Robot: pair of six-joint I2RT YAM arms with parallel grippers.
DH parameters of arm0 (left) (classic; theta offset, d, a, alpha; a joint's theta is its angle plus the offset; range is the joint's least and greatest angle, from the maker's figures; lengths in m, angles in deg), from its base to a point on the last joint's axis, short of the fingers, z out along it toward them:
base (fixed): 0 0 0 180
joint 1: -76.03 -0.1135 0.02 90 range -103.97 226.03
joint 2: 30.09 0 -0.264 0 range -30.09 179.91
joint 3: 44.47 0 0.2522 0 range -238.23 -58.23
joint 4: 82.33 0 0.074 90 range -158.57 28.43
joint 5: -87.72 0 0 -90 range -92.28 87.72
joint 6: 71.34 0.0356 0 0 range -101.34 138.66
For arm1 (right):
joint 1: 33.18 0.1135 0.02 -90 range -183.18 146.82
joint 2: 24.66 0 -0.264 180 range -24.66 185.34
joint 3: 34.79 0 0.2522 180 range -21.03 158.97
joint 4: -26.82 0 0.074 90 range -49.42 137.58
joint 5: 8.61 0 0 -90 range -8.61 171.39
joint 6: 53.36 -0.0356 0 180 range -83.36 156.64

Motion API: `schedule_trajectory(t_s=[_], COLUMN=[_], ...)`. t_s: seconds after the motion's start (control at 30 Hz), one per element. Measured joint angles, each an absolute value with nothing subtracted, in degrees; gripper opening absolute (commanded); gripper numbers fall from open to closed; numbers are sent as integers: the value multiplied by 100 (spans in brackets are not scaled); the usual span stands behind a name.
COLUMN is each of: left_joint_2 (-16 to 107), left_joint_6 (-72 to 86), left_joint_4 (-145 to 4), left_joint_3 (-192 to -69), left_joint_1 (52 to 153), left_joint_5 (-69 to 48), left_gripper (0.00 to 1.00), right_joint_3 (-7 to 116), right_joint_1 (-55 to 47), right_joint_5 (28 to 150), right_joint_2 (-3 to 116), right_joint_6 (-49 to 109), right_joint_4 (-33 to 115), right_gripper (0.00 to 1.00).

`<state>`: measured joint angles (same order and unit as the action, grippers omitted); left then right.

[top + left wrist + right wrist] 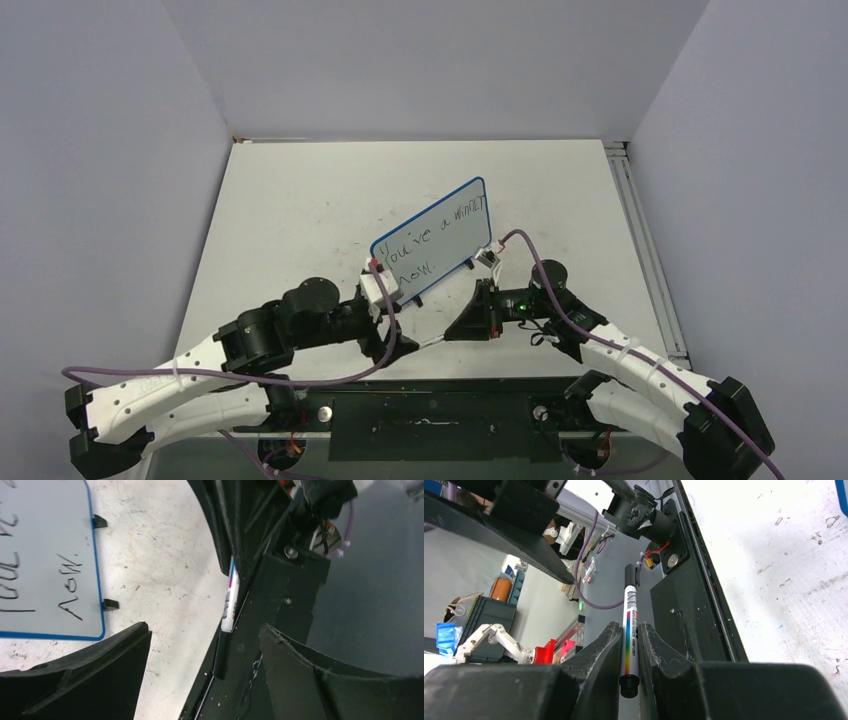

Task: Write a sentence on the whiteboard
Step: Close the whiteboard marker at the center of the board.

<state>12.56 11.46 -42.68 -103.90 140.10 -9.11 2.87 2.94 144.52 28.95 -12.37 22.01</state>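
Observation:
The whiteboard [440,228] [45,540], white in a thin blue frame, stands tilted on its little black feet at the table's middle. The sentence [432,236] [69,575] is on it in black handwriting, reading roughly "You've a winner now." My right gripper [458,328] [630,635] is shut on a white marker [630,615] [229,605] with a rainbow stripe and black ends, held high in front of the board. My left gripper [390,345] [205,650] is open, its jaws wide apart just off the marker's black end, touching nothing.
A black base plate [430,425] runs along the near edge under both arms. A metal rail [640,240] lines the table's right side. Grey walls close in the left, back and right. Purple cables [540,270] loop over the arms.

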Motion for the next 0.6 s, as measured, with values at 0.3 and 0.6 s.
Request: schedule_trajectory(t_s=[0.3,0.6], left_joint_2=[1029,533], left_joint_6=[-950,-2548], left_joint_4=[-4356,-5221], left_joint_3=[-10689,-10233], left_joint_1=[13175,12613], left_joint_5=[-377,-648], left_gripper=[79,79], right_joint_3=[202,254], right_joint_1=[336,406], right_joint_5=[13543,12660], right_joint_2=[2318,1920], right_joint_6=[-1502,-1286], right_joint_4=[1663,1353], right_gripper=[5,5])
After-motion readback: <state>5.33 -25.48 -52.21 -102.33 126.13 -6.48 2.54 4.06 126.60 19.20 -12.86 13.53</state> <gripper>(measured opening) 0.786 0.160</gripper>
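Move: The marker's cap lies about 5 cm below the open left hand, some 2 cm back and level sideways; the whiteboard's middle is roughly 23 cm ahead of that hand, 5 cm right and 12 cm lower. The right hand holds the marker's far end, its cap about 8 cm left, 2 cm back and 1 cm lower; from there the whiteboard is some 23 cm ahead, 3 cm left and 8 cm lower. Both hands rise some 6 cm and go forward towards the whiteboard, left open and turning, right gripping marker. ##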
